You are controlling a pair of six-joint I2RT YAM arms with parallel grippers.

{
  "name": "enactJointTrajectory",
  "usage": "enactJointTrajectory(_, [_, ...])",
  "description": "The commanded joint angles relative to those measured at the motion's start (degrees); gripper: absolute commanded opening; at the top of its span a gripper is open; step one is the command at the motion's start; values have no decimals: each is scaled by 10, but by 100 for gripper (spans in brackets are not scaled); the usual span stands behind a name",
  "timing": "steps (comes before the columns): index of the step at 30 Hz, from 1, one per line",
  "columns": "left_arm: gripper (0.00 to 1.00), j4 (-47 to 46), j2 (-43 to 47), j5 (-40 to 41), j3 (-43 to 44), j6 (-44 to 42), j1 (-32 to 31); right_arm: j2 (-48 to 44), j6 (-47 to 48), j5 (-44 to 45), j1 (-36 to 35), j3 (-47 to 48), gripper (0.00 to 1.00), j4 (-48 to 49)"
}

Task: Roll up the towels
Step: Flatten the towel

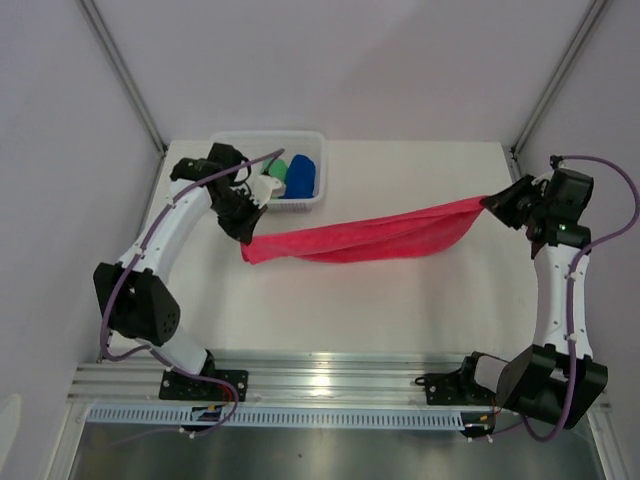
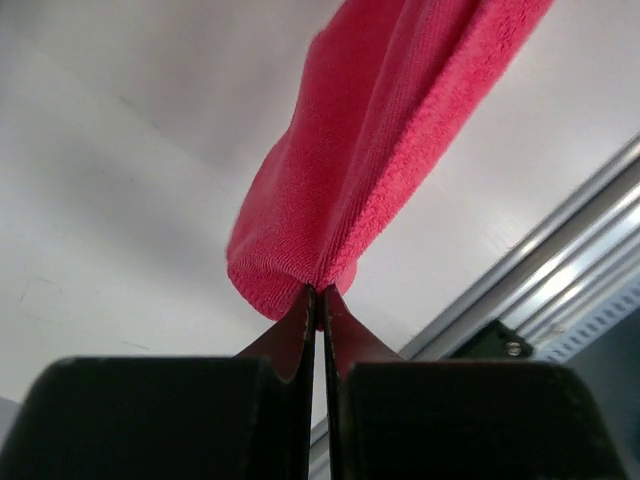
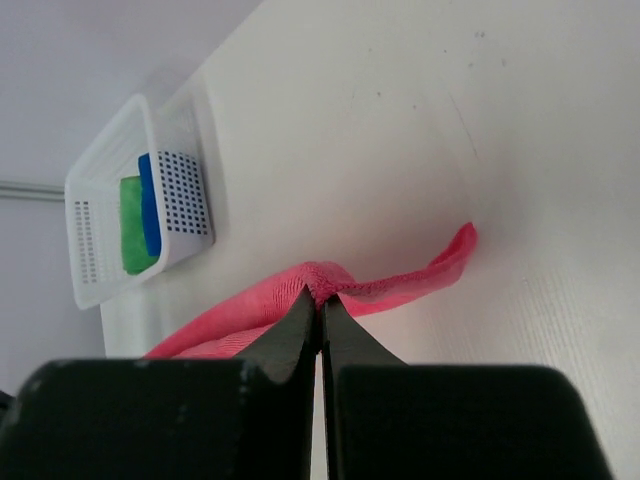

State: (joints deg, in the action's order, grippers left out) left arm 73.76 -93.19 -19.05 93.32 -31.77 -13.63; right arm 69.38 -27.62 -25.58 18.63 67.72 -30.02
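Observation:
The pink-red towel hangs stretched between both arms above the table, sagging in the middle. My left gripper is shut on its left end; in the left wrist view the pink-red towel is pinched at the tips of the left gripper. My right gripper is shut on the right corner; the right gripper clamps a fold of the pink-red towel. The blue towel and green towel lie in the white basket.
The white mesh basket stands at the table's back left, close behind the left arm. The table's front edge carries a metal rail. Walls close in the left and right sides.

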Motion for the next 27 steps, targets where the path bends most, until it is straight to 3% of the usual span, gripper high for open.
enactJointTrajectory(1, [2,-48,48,98,-120,-57,10,-46,-27,-4,-38,-56,0,7])
enactJointTrajectory(5, [1,-330,83,221,-282,-53,-27,-59,-74,44,-162,-174,0,91])
enactJointTrajectory(6, [1,-356,90,225,-328,-58,-39,-58,-104,48,-174,-195,0,103])
enactJointTrajectory(11, [9,-331,118,117,-431,-105,-104,-68,-113,77,-181,-283,0,118])
enactJointTrajectory(16, [34,-193,103,15,-437,-135,-122,-58,-88,86,-182,-294,0,90])
enactJointTrajectory(21, [48,-223,109,57,-428,-90,-122,-64,-87,84,-181,-303,0,100])
enactJointTrajectory(27, [47,-285,73,126,-433,-49,-124,-65,-81,78,-178,-301,0,99])
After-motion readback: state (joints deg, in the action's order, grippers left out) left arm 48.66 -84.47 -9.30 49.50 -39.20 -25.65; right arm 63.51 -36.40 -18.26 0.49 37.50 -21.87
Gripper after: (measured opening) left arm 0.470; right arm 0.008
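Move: Both hands hold the red towel by its ends, stretched in the air. The left hand's end is to go onto the table about 9 cm back and roughly 18 cm below it, with the white basket some 27 cm ahead, 2 cm left and 15 cm lower. The right hand's end belongs about 8 cm back, 10 cm left and 26 cm down; the towel's sagging middle is about 25 cm left of that hand, 2 cm back and 14 cm lower. Both hands swing the towel quickly down towards the table: the left drops about 16 cm while drawing back some 10 cm, bowing briefly out to its left before coming in again, then opens its fingers to about half and lets go of the towel end as its wrist turns somewhat clockwise. The right comes down a similar amount, leftwards and back as well, its fingers tipping down some 20 degrees, then stays nearly still over the table with the other end still pinched shut. ##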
